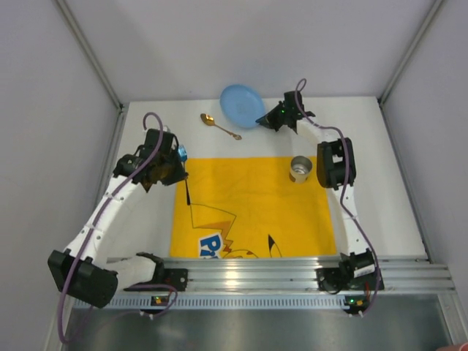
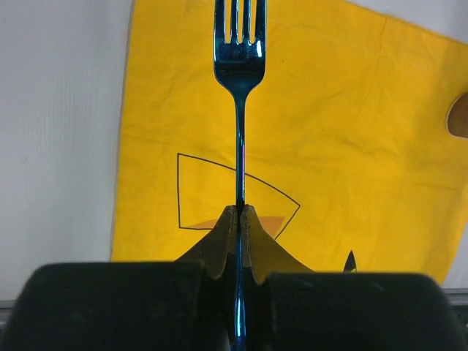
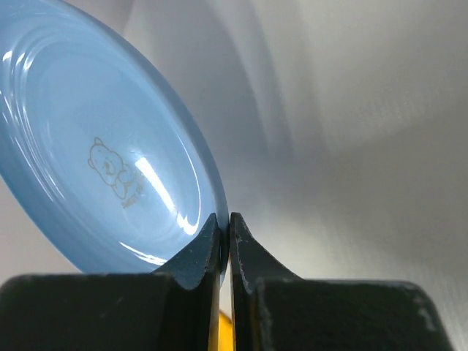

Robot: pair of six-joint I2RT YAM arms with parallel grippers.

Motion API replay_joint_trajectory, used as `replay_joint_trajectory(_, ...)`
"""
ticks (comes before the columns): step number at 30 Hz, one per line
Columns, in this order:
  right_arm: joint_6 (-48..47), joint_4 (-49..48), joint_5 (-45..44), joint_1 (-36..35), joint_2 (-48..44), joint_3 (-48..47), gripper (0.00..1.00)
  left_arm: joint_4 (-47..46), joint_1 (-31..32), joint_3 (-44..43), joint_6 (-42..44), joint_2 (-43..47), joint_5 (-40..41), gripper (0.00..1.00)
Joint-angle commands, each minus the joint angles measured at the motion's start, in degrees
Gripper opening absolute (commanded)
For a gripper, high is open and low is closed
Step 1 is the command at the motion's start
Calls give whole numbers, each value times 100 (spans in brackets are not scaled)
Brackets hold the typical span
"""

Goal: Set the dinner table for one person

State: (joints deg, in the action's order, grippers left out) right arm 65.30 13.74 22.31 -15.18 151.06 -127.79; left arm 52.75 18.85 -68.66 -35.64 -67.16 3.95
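Note:
My left gripper (image 1: pixel 184 177) is shut on the handle of a blue metal fork (image 2: pixel 239 66) and holds it above the left edge of the yellow cartoon placemat (image 1: pixel 252 212); its tines point away from my jaws. My right gripper (image 1: pixel 261 119) is shut on the rim of a light blue plate (image 1: pixel 240 104), which is lifted and tilted above the far middle of the white dinner table (image 1: pixel 380 175). In the right wrist view the plate (image 3: pixel 110 168) fills the left side, with a small bear print on it. A gold spoon (image 1: pixel 219 126) lies on the table left of the plate.
A metal cup (image 1: pixel 300 169) stands on the placemat's far right corner; its edge shows in the left wrist view (image 2: pixel 459 115). Silver rails (image 1: pixel 292 274) run along the near edge, with the arm bases on them. Grey walls enclose the table on three sides.

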Motion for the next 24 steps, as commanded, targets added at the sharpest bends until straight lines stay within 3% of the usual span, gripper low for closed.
replay_joint_trajectory(1, 202, -819, 397, 129, -1078, 8, 0, -519, 31, 213, 171, -253, -271, 0)
replay_joint_trajectory(10, -384, -883, 740, 533, -2580, 868, 0, -1582, 57, 889, 522, -1412, -790, 0)
replay_joint_trajectory(17, -1396, -513, 925, 771, -4459, 3115, 0, -1970, 66, 829, 988, -2363, -738, 0)
replay_joint_trajectory(24, -2371, 591, 732, 736, -5456, 3972, 0, -1935, 66, 889, 1103, -2478, -658, 0)
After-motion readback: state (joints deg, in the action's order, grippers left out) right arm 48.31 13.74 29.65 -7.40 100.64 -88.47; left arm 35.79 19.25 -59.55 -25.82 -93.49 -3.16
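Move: The fork held by the left hand is bound for the left part of the yellow placemat, roughly 3 cm ahead, 3 cm right and 19 cm below. Some 13 cm back and 6 cm right of the hand is the mat's blue-white lettering. The mat's middle, for the plate, lies about 33 cm back, 5 cm left and 5 cm below the right hand; the cup is some 21 cm back and 13 cm right of it at grip height, the spoon level and 18 cm left. Still pinching the plate's near-right rim, the right hand lifts it steeply, over 20 cm, then swings back some 14 cm and right about 10, fingers tipping up some 20 degrees and the hand just starting to sink. The left keeps the fork by its handle and lowers it about 16 cm towards the mat's left part, edging right and forward, easing off low down as the fingers tip steeper and turn slightly clockwise. ##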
